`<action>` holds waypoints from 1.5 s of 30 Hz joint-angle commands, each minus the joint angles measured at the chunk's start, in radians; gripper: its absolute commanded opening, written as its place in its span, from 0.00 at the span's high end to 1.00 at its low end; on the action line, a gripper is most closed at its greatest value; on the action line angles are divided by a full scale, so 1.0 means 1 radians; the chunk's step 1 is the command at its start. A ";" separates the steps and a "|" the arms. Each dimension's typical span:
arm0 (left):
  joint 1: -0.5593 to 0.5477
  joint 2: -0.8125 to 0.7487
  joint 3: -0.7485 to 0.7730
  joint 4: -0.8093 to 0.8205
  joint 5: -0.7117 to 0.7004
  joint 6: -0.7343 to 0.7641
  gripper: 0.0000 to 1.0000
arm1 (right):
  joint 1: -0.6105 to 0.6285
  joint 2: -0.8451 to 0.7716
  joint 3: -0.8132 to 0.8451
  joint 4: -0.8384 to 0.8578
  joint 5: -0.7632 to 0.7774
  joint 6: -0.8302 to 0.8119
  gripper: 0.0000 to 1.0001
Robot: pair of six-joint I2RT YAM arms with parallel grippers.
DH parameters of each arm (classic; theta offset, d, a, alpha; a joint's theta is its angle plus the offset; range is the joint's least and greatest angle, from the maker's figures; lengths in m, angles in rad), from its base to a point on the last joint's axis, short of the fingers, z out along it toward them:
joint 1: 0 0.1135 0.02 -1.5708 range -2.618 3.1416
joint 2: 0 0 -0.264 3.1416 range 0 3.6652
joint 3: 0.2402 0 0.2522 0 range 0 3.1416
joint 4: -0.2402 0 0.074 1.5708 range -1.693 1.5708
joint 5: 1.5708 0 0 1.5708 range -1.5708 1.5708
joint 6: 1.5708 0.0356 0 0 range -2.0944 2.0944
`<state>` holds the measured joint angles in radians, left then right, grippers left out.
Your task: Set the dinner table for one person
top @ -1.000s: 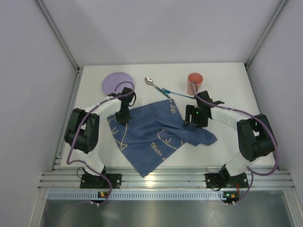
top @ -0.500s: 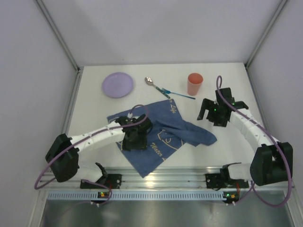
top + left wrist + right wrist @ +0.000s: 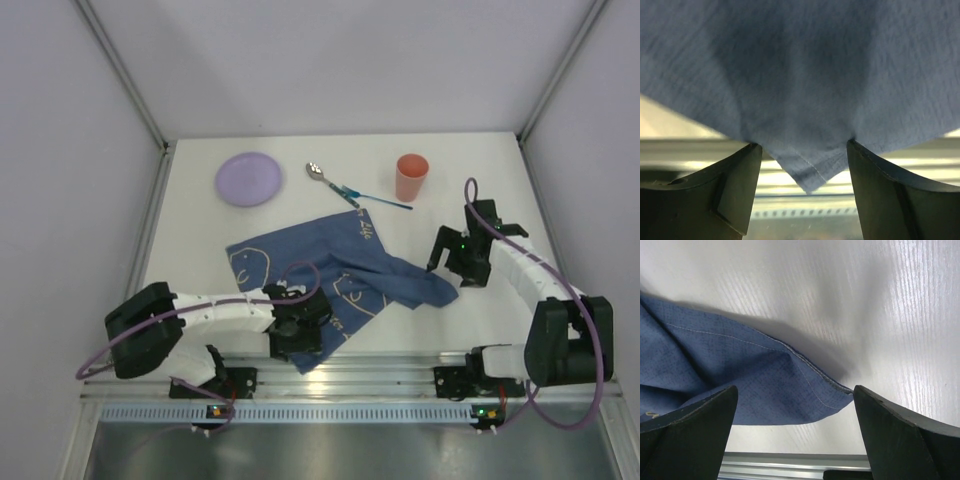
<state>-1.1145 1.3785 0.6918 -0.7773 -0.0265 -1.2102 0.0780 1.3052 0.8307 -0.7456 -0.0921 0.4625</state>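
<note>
On the white dinner table [image 3: 500,170] lies a rumpled blue cloth [image 3: 330,275] with fish drawings. My left gripper [image 3: 298,340] hovers low over the cloth's near corner by the front rail. In the left wrist view that corner [image 3: 807,167] hangs between the open fingers [image 3: 732,192] without being pinched. My right gripper [image 3: 452,268] stands at the cloth's right corner. In the right wrist view its fingers [image 3: 900,435] are spread wide on either side of the hemmed corner [image 3: 770,385]. A purple plate [image 3: 248,179], a spoon [image 3: 338,185] and an orange cup [image 3: 411,177] sit along the far side.
The slotted aluminium rail [image 3: 350,378] runs along the near edge just under the left gripper and shows beyond the cloth [image 3: 805,200]. Grey walls close in the table on three sides. Bare white tabletop [image 3: 865,300] lies to the right of the cloth.
The left arm swept from beside the plate down to the cloth's near corner and its jaws opened. The right gripper moved from beside the cup to the cloth's right corner, opening wide.
</note>
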 commanded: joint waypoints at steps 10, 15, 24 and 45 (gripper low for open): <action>-0.007 0.248 0.008 0.256 -0.030 0.004 0.45 | -0.067 0.126 -0.059 0.086 0.002 -0.005 0.04; 0.001 0.248 0.049 0.198 -0.067 0.029 0.89 | -0.067 0.115 -0.102 0.124 -0.040 -0.001 0.63; 0.053 0.093 0.142 -0.058 -0.127 0.073 1.00 | -0.067 -0.007 -0.099 0.092 -0.164 0.047 1.00; 0.696 0.191 1.565 -0.383 -0.274 0.735 1.00 | -0.141 0.168 1.037 0.055 -0.523 0.277 1.00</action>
<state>-0.4309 1.7264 2.4256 -1.1954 -0.3004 -0.5411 -0.0147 1.5681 1.9312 -0.6250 -0.5713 0.7345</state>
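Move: The left hand is almost on the blue cloth: its near corner lies about 2 cm back, 2 cm to the right and 2 cm below. From there the plate is some 50 cm ahead and 18 cm left, the spoon about 48 cm ahead and 8 cm right, both about 2 cm lower. The cloth's right-hand corner lies about 2 cm back, straight under the right hand by 6 cm, with the cup roughly 29 cm ahead and 10 cm left of that hand and the fork 26 cm ahead, 19 cm left, 7 cm down. Both open hands settle onto their corners of the blue cloth, the left sinking about 2 cm and easing 2 cm right, the right going down 5 cm and slightly back, and both shut their fingers to pinch the fabric. Then they sweep it up and forward together at speed, the left ending some 40 cm higher and 30 cm farther out, the right rising just as far but going only about 20 cm forward, while both wrists tip up some 50 degrees so the fingers swing from pointing down towards pointing forward, the right one also rolling its left side up. ##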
